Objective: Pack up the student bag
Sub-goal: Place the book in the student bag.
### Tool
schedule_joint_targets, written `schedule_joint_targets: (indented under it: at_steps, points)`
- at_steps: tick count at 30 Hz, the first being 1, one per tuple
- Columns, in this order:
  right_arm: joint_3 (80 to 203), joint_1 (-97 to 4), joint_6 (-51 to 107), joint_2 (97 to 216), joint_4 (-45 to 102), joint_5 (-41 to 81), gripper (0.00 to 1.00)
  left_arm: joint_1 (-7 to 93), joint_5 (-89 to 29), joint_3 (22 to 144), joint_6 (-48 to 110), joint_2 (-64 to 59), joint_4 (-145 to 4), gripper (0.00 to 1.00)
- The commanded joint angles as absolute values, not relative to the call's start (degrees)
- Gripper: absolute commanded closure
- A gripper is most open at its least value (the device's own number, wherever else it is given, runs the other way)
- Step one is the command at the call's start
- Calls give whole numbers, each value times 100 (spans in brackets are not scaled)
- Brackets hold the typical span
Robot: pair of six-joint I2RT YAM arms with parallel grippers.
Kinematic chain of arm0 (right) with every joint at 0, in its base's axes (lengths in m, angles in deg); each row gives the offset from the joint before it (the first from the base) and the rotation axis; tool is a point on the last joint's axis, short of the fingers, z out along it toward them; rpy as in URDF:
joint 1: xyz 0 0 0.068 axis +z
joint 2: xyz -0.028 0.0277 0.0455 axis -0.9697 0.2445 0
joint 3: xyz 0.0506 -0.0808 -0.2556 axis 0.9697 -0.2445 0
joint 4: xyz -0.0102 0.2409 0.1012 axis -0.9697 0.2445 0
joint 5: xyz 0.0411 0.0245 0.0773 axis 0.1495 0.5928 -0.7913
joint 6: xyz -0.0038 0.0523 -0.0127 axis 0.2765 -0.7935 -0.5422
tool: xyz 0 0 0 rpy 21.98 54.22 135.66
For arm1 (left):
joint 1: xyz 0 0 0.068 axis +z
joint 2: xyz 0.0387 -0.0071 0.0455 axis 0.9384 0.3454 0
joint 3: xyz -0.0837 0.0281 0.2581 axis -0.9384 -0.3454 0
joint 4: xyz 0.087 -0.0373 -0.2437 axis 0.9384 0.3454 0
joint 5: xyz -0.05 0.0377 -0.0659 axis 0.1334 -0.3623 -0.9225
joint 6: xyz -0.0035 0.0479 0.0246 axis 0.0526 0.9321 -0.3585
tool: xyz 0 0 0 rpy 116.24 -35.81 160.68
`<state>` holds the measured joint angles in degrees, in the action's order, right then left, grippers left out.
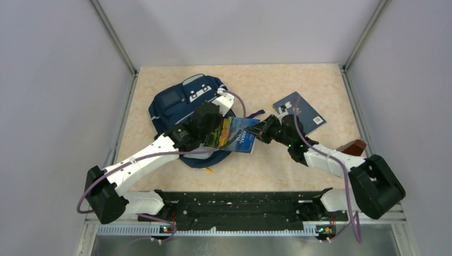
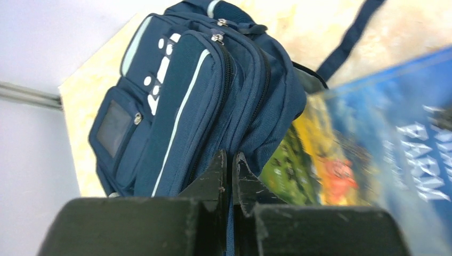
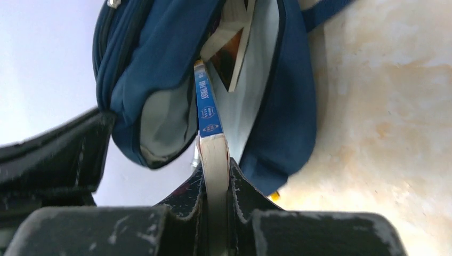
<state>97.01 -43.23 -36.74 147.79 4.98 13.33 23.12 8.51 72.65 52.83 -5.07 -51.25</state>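
Observation:
The navy student bag [image 1: 184, 101] lies on the table at the back left, its mouth facing right. My left gripper [image 1: 213, 127] is shut on a fold of the bag's blue fabric [image 2: 202, 96] at the opening; in the left wrist view the left gripper [image 2: 230, 160] has cloth pinched between its fingers. A colourful blue-and-yellow book [image 1: 239, 136] sticks halfway out of the bag. On its outer edge my right gripper [image 1: 261, 132] is shut. In the right wrist view, the right gripper [image 3: 216, 173] points the book's spine [image 3: 205, 106] into the grey-lined opening [image 3: 160, 112].
Another book [image 3: 234, 37] stands inside the bag. A navy book [image 1: 299, 112] lies flat on the table behind my right arm. A small brown object [image 1: 353, 146] sits near the right edge. Metal frame rails border the tabletop [image 1: 298, 80].

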Motion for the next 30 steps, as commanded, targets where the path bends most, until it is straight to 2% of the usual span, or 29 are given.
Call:
schedule_joint_targets:
  at_steps: [1,4,9,11,18,30]
  points:
    - [10343,-4230,-4036,15211,-1409,1309,100,2285,-411,7179,4989,-1229,-5548,96]
    - [10532,-4223,-3927,15348,-1630,1388,100,2294,-745,6988,4856,-1539,-5229,61]
    - [10670,-4219,-3929,15468,-1860,1440,100,2338,-918,6593,4670,-1941,-4552,26]
    - [10694,-4219,-3988,15517,-1928,1432,100,2336,-1185,6418,4590,-2056,-4334,17]
    - [10797,-4219,-3979,15546,-1975,1434,100,2334,-1394,5596,4262,-2367,-4732,10]
    - [10734,-4219,-3976,15482,-2039,1428,100,2334,411,5894,4389,-1630,-4189,6]
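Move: Some 13 cm to the left, 2 cm back and 11 cm below the right hand lies the middle of the student bag's mouth, where the held book is headed. The book's middle is about 6 cm to that hand's left, 1 cm back. The loose strap lies 3 cm left and 9 cm ahead, on the table. For the left hand, which grips the raised flap, the mouth is roughly 9 cm back, 2 cm left and 18 cm below. Letting go of the bag's flap, the left hand opens wide and draws back some 9 cm, lifting slightly before sinking about 9 cm in all towards the mouth, tipping fingers-down and edging left at the end. The right hand keeps its pinch on the book, eases it forward, left and up 5 cm into the bag's mouth, then holds still. ##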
